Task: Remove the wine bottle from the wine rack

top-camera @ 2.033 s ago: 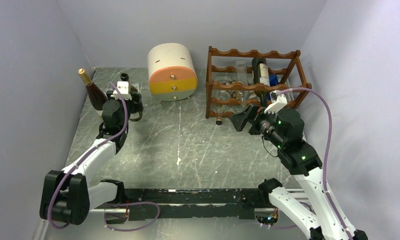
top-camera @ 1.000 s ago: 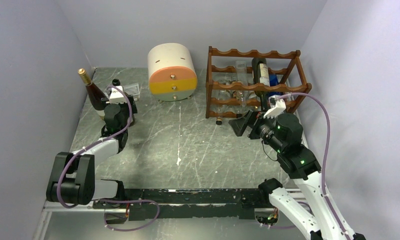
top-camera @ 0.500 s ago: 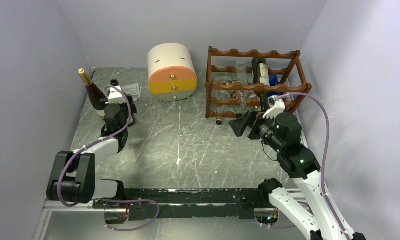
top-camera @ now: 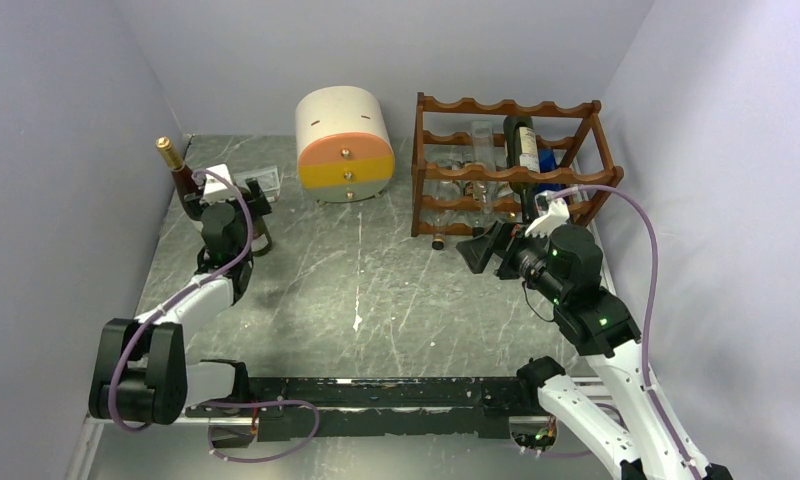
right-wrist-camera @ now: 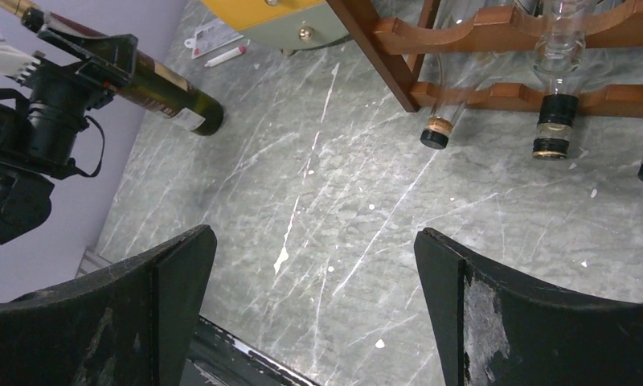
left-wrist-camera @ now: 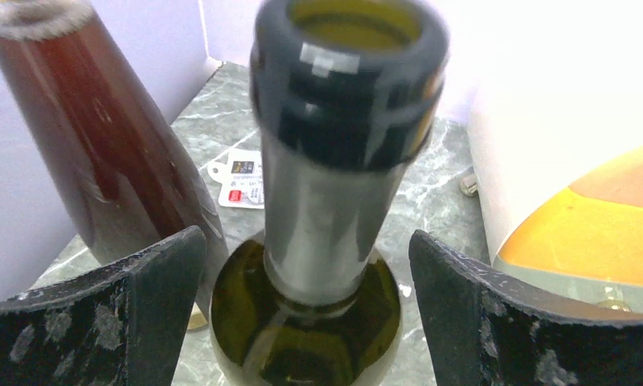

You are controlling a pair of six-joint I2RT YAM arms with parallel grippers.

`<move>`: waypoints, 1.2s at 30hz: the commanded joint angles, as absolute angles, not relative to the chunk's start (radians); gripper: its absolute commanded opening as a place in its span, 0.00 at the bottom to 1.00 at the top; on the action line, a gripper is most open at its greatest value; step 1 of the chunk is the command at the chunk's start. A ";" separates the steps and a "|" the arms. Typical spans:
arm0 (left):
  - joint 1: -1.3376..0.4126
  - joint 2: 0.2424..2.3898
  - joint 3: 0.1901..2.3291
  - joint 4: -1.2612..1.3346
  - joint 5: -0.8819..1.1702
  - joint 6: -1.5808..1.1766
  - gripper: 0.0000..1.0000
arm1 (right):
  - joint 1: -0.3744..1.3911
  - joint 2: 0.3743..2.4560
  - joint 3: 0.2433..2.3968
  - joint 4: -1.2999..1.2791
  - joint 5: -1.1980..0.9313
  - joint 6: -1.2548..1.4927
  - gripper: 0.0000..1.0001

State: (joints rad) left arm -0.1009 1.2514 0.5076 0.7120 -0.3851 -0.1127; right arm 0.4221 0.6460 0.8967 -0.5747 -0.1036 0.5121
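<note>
A green wine bottle (left-wrist-camera: 334, 201) stands upright on the table at the far left, its neck between the spread fingers of my left gripper (left-wrist-camera: 306, 314). Neither finger touches it. From overhead, my left gripper (top-camera: 228, 198) covers most of this bottle. In the right wrist view the same bottle (right-wrist-camera: 165, 84) appears with the left gripper at its top. The dark reddish-brown wine rack (top-camera: 516, 175) stands at the back right and holds a dark bottle (top-camera: 521, 145) in its upper tier. My right gripper (top-camera: 481, 250) hangs open and empty just in front of the rack.
A red-brown bottle with a gold cap (top-camera: 176, 170) stands against the left wall, right beside the green one. The cream-and-orange drawer unit (top-camera: 344, 140) sits at the back centre. Clear bottle necks (right-wrist-camera: 553, 129) poke out of the rack's lower tiers. A small card (left-wrist-camera: 242, 177) lies on the table.
My left gripper's jaws have spread apart further, and the wrist has shifted slightly up and left. The right arm has barely moved.
</note>
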 commanded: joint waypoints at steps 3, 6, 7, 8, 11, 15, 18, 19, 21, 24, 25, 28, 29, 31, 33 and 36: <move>-0.093 1.139 0.533 0.705 -0.451 -0.134 1.00 | 0.425 0.654 0.929 -0.585 -0.096 0.493 1.00; -0.094 1.044 0.523 0.690 -0.464 -0.136 1.00 | 0.425 0.655 0.935 -0.598 -0.077 0.482 1.00; -0.094 1.010 0.525 0.677 -0.472 -0.138 1.00 | 0.425 0.659 0.938 -0.604 -0.073 0.476 1.00; -0.094 0.968 0.525 0.666 -0.479 -0.143 1.00 | 0.425 0.666 0.942 -0.613 -0.070 0.471 1.00; -0.096 0.870 0.522 0.640 -0.475 -0.133 1.00 | 0.425 0.683 0.941 -0.628 -0.052 0.454 1.00; -0.108 0.798 0.599 0.495 -0.486 -0.151 0.99 | 0.424 0.698 0.891 -0.603 -0.032 0.462 1.00; -0.120 0.771 0.663 0.392 -0.435 -0.146 1.00 | 0.424 0.722 0.843 -0.552 -0.066 0.486 1.00; -0.122 0.760 0.677 0.377 -0.401 -0.142 1.00 | 0.424 0.737 0.830 -0.540 -0.075 0.496 1.00; -0.124 0.735 0.696 0.359 -0.329 -0.133 1.00 | 0.424 0.775 0.816 -0.520 -0.078 0.511 1.00; -0.136 0.695 0.695 0.366 -0.245 -0.120 1.00 | 0.423 0.816 0.809 -0.503 -0.057 0.527 1.00; -0.147 0.688 0.689 0.377 -0.223 -0.110 1.00 | 0.423 0.824 0.811 -0.502 -0.048 0.535 1.00; -0.167 0.695 0.690 0.388 -0.162 -0.099 1.00 | 0.423 0.838 0.805 -0.486 -0.025 0.551 1.00; -0.169 0.704 0.696 0.385 -0.138 -0.110 1.00 | 0.423 0.844 0.798 -0.476 -0.018 0.555 1.00; -0.170 0.728 0.708 0.377 -0.065 -0.130 0.99 | 0.423 0.857 0.785 -0.458 -0.006 0.560 1.00; -0.175 0.756 0.713 0.389 0.018 -0.139 1.00 | 0.424 0.879 0.777 -0.441 0.010 0.563 1.00; -0.195 0.811 0.720 0.425 0.157 -0.137 0.99 | 0.407 0.916 0.776 -0.424 0.031 0.548 1.00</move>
State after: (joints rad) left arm -0.1692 0.7532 0.6830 0.3981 -0.0788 -0.1261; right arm 0.4213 0.8791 0.7902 -0.4770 -0.0185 0.5476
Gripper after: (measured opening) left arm 0.996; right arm 0.997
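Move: The just-released green bottle stands between the left hand's open fingers, about 1 cm ahead, its middle some 7 cm below; the gold-necked bottle is 10 cm left and 4 cm ahead, its middle 6 cm below. The striped cabinet lies roughly 18 cm ahead, 21 cm right, 11 cm lower. For the right hand, the rack's remaining dark bottle is about 19 cm ahead, 9 cm right and 6 cm below. Open left hand rises 18 cm off the green bottle, drawing back, then right; right sinks 9 cm towards rack. ##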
